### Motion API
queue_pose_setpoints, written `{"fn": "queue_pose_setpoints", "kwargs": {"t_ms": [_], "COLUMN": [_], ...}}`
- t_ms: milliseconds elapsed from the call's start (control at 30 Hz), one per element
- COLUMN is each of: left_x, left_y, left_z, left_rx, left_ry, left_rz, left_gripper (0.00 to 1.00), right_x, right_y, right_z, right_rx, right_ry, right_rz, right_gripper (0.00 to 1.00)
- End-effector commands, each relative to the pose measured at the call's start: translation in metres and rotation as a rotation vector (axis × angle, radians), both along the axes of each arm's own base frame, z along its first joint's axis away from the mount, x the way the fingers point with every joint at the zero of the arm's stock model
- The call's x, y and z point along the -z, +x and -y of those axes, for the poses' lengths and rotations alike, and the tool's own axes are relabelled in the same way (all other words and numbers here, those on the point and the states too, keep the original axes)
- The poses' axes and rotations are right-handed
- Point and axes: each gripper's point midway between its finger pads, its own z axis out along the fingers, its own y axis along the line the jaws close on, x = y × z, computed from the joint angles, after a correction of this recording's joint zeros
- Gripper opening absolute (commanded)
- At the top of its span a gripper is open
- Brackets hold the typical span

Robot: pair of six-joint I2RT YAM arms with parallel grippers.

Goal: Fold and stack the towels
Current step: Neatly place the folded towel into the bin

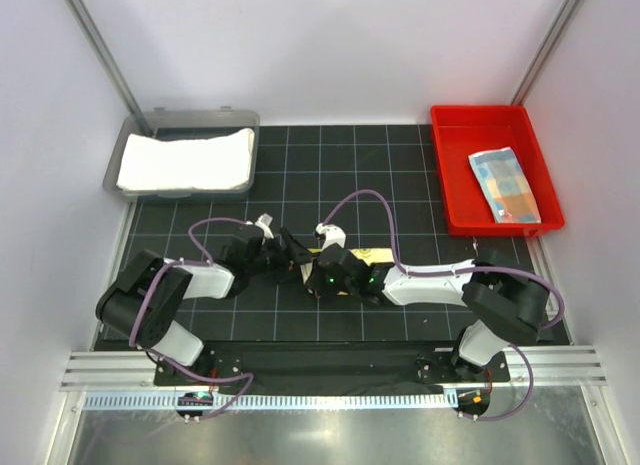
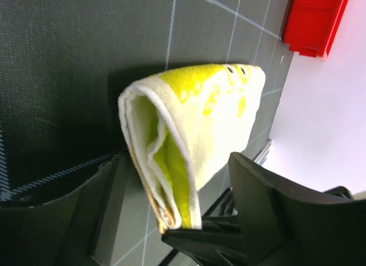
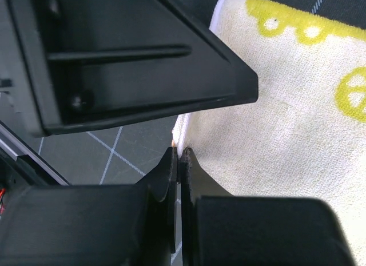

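A folded pale yellow towel [image 2: 206, 117] with lemon-yellow print lies on the black mat, one end lifted between the two arms [image 1: 367, 256]. My right gripper [image 3: 179, 153] is shut on a corner of its folded edge, and the cloth [image 3: 286, 140] spreads away to the right. My left gripper [image 2: 177, 186] stands open around the same folded end, with a gap between one finger [image 2: 269, 203] and the cloth. In the top view my left gripper [image 1: 285, 251] and my right gripper [image 1: 335, 272] meet at mid-table. A white towel [image 1: 186, 160] lies in the grey tray. A light-blue patched towel [image 1: 505, 184] lies in the red tray.
The grey tray [image 1: 138, 125] sits at the back left and the red tray [image 1: 450, 165] at the back right, also seen as the red tray [image 2: 314, 20] from the left wrist. White walls close in both sides. A metal rail [image 1: 330, 365] runs along the near edge.
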Motion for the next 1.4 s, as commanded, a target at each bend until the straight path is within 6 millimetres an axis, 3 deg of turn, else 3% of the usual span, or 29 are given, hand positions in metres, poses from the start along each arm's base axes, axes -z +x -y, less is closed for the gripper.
{"fn": "queue_pose_setpoints", "kwargs": {"t_ms": [0,133,300,333,400,467,500,533,567,600,667,767,867,967,1133,1167,1333,1367], "left_x": [0.002,0.005,0.004,0.002,0.004,-0.012,-0.007,-0.008,-0.029,-0.025,-0.045,-0.051,-0.062,-0.074,-0.108,-0.113,-0.131,-0.144], "left_y": [0.006,0.003,0.006,0.009,0.009,0.019,0.015,0.017,0.035,0.032,0.056,0.069,0.093,0.112,0.163,0.175,0.221,0.232], "left_z": [0.000,-0.008,-0.013,-0.011,-0.011,-0.001,-0.004,-0.003,0.006,0.001,0.009,0.005,-0.005,-0.027,-0.070,-0.090,-0.138,-0.146], "left_rx": [-0.065,-0.112,-0.100,-0.092,-0.055,-0.010,0.031,0.051,0.061,0.099,0.108,0.151,0.185,0.195,0.106,0.082,0.021,-0.010], "left_ry": [-0.024,-0.014,0.071,0.089,0.131,0.134,0.185,0.212,0.209,0.269,0.303,0.407,0.569,0.742,0.840,0.868,0.873,0.868], "left_rz": [0.022,0.013,0.012,0.002,0.002,0.027,0.008,0.005,0.052,0.033,0.072,0.074,0.059,0.032,0.052,0.058,0.087,0.115], "left_gripper": [0.73,0.57,0.27,0.23,0.13,0.01,0.00,0.00,0.00,0.00,0.00,0.00,0.00,0.00,0.00,0.00,0.00,0.00], "right_x": [-0.028,-0.028,-0.025,-0.024,-0.033,-0.043,-0.064,-0.070,-0.081,-0.104,-0.117,-0.156,-0.181,-0.192,-0.200,-0.198,-0.188,-0.184], "right_y": [0.009,0.010,0.006,0.005,0.004,0.000,0.000,-0.001,0.000,-0.002,0.001,0.007,0.016,0.023,0.028,0.029,0.037,0.039], "right_z": [-0.011,-0.012,-0.014,-0.013,-0.010,-0.002,0.003,0.014,0.020,0.031,0.049,0.077,0.109,0.137,0.153,0.154,0.151,0.151], "right_rx": [0.017,0.025,0.011,0.007,0.014,0.011,0.018,0.039,0.052,0.072,0.116,0.184,0.270,0.344,0.386,0.388,0.378,0.377], "right_ry": [0.095,0.095,0.086,0.075,0.084,0.087,0.121,0.104,0.117,0.150,0.140,0.170,0.142,0.099,0.103,0.103,0.071,0.061], "right_rz": [0.047,0.043,0.020,0.014,0.017,0.026,0.052,0.062,0.084,0.119,0.162,0.255,0.322,0.359,0.398,0.400,0.406,0.405], "right_gripper": [0.01,0.01,0.05,0.21,0.37,0.56,0.65,0.78,0.88,0.93,1.00,1.00,1.00,1.00,1.00,1.00,1.00,1.00]}}
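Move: The folded towel lies flat with its left end lifted, the right fingers already pinching the near corner of that end. From the left hand, open at that end, its middle is about 10 cm to the right, level fore and aft, and some 3 cm lower. The clear bin with the white towel is about 25 cm ahead of the left hand and 26 cm to its left. From the right hand the folded towel's middle is roughly 3 cm ahead, 8 cm right, 3 cm below. Dipping a centimetre or two, the left hand shuts its fingers on the folded towel's left end, then carries it forward about 22 cm, rising on the way and swinging left late towards the clear bin, its left side rolling up some 45 degrees. The right hand holds the corner until the left has nearly closed, then opens wide, lifts sharply and backs off to the right. ##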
